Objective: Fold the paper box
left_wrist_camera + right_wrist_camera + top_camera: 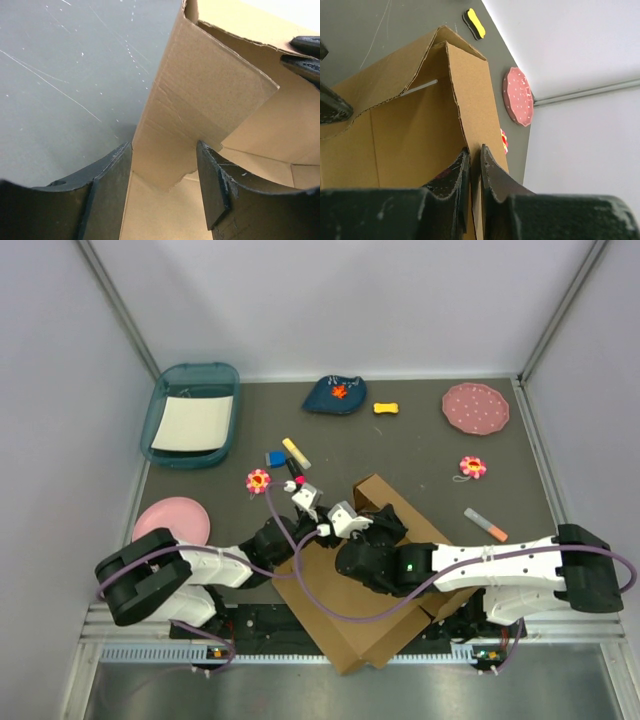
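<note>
The paper box [345, 630] is a brown cardboard mailer lying half raised at the near middle of the table, under both arms. My left gripper [306, 498] is at its far left corner. In the left wrist view that gripper [164, 172] stands open, with a raised flap [200, 95] of the box between its fingers and not pinched. My right gripper [346, 521] is just to the right of it. In the right wrist view it [475, 156] is shut on the thin edge of an upright wall [410, 135] of the box.
A teal tray [198, 370] with a white sheet stands at the back left, and a pink plate [170, 522] lies near the left arm. A dotted pink plate [476, 408], a yellow bone [386, 408], two flower toys [258, 480] [472, 467] and a crayon [485, 525] lie around the box.
</note>
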Robot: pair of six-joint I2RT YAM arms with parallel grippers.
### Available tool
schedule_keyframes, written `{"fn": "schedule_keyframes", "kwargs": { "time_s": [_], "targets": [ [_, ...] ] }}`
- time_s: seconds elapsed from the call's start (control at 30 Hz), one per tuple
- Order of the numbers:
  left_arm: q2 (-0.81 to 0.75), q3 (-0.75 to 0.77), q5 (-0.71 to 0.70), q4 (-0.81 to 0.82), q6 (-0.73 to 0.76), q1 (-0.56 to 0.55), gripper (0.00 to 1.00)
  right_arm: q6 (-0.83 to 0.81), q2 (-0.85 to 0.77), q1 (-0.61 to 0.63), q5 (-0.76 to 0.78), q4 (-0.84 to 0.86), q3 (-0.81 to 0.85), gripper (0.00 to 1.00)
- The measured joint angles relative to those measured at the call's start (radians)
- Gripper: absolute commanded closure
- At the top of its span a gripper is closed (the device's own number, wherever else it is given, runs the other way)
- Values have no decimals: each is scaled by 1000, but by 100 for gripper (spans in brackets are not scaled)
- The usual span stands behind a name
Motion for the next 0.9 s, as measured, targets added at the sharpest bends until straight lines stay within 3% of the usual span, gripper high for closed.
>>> {"fn": "schedule_keyframes", "kwargs": {
  "time_s": [0.5, 0.7, 0.73, 0.9],
  "targets": [
    [172, 60, -45, 148, 95, 6, 35, 12, -19, 2, -32, -14, 6, 100],
    [222, 63, -31, 220, 108, 25, 23, 12, -23, 2, -40, -14, 6, 100],
    [224, 63, -28, 224, 111, 28, 1, 12, -23, 2, -40, -14, 6, 100],
    [243, 76, 14, 248, 127, 60, 2, 12, -23, 2, -42, -13, 6, 100]
  ]
}}
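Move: The box's far end flap stands roughly 5 cm ahead of the left hand and 6 cm to its right, about level with its fingers; the flap's upper outer corner is about 10 cm ahead and 11 cm right. The pink-capped marker lies on the table some 12 cm ahead, 7 cm left and 12 cm below. From the right hand, still pinching the raised side panel, the flap's middle is about 3 cm ahead, 8 cm left and slightly lower. The left hand pushes forward about 4 cm with a small drift to the right, the half-open fingers reaching along the far end flap towards its upper corner, with the right-hand finger close against the cardboard and the fingers tilting up by roughly 10 degrees. Only near the end of the reach do the fingers spread fully open, while the right hand stays practically in place and keeps the side panel pinched edge-on. ##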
